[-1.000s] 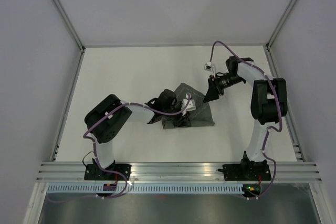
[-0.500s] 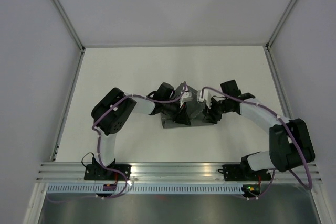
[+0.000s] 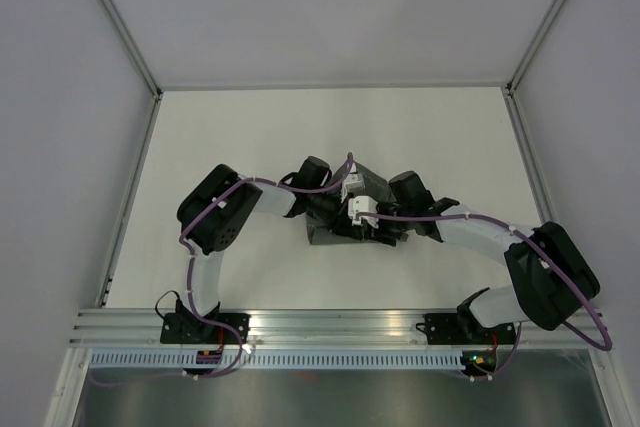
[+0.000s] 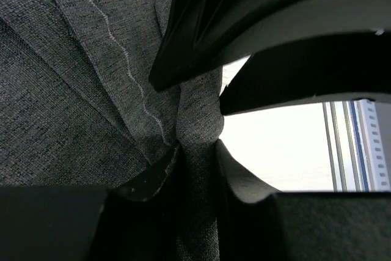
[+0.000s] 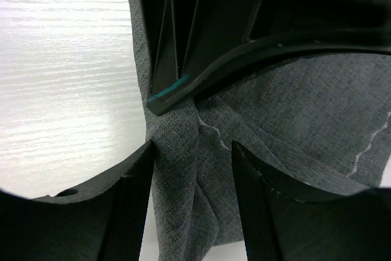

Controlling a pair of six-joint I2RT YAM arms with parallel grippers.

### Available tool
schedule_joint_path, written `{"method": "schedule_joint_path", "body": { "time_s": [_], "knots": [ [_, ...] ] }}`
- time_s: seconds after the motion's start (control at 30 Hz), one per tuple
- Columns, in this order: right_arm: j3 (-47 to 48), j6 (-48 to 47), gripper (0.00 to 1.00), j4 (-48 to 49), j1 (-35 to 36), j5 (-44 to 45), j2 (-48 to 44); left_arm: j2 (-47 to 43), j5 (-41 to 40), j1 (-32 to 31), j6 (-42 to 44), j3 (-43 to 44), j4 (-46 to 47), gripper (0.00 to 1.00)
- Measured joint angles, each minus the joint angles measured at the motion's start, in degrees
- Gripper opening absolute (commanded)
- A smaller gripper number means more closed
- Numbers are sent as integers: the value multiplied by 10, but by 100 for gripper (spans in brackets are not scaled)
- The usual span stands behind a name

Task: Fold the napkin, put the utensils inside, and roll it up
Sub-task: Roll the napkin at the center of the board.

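Observation:
The dark grey napkin (image 3: 374,185) lies bunched at mid-table, mostly covered by both wrists. My left gripper (image 3: 345,217) is shut on a raised ridge of the cloth; in the left wrist view the jaws (image 4: 197,151) pinch that fold, with the stitched hem line running up the napkin (image 4: 73,90). My right gripper (image 3: 385,232) faces it from the right. In the right wrist view it (image 5: 191,151) stands open, one finger on each side of the same thick fold of napkin (image 5: 293,120). The utensils are hidden.
The white table (image 3: 250,137) is walled by white panels at the back and sides. An aluminium rail (image 3: 330,325) runs along the near edge by the arm bases. The two grippers sit nearly fingertip to fingertip over the cloth.
The right arm swung down from the back right onto the napkin and its jaws spread wider. The left gripper kept its pinch and shifted slightly toward the back.

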Motion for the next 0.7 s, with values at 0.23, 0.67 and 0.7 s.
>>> {"method": "schedule_joint_path", "body": {
  "time_s": [0.23, 0.67, 0.7],
  "knots": [
    [7, -11, 59, -6, 11, 5, 44, 3, 4, 2, 0, 3, -5, 2],
    [60, -28, 21, -86, 7, -12, 88, 9, 13, 6, 0, 10, -12, 7],
    [69, -28, 19, -95, 2, -19, 96, 9, 13, 6, -1, 9, -10, 14]
  ]
}}
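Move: The right hand, open just above the near edge of the napkin, goes for that thick rolled edge: about 2 cm below and 1 cm back, with no sideways offset. The left fingertips, already pinching the same roll, are some 4 cm to its left, 1 cm back and 2 cm lower. The flat part of the napkin is centred about 8 cm ahead and 2 cm left, 3 cm below. From the left hand, that grip spot is roughly 4 cm right, level fore and aft, 1 cm lower. Down about 2.5 cm and a touch back towards the robot, the right hand lowers its open fingers around the rolled near edge just to the right of the left gripper. It then all but stops and closes them to pinch the roll, the wrist tilting some 10 degrees meanwhile. The left hand stays put and keeps its pinch on the roll. ##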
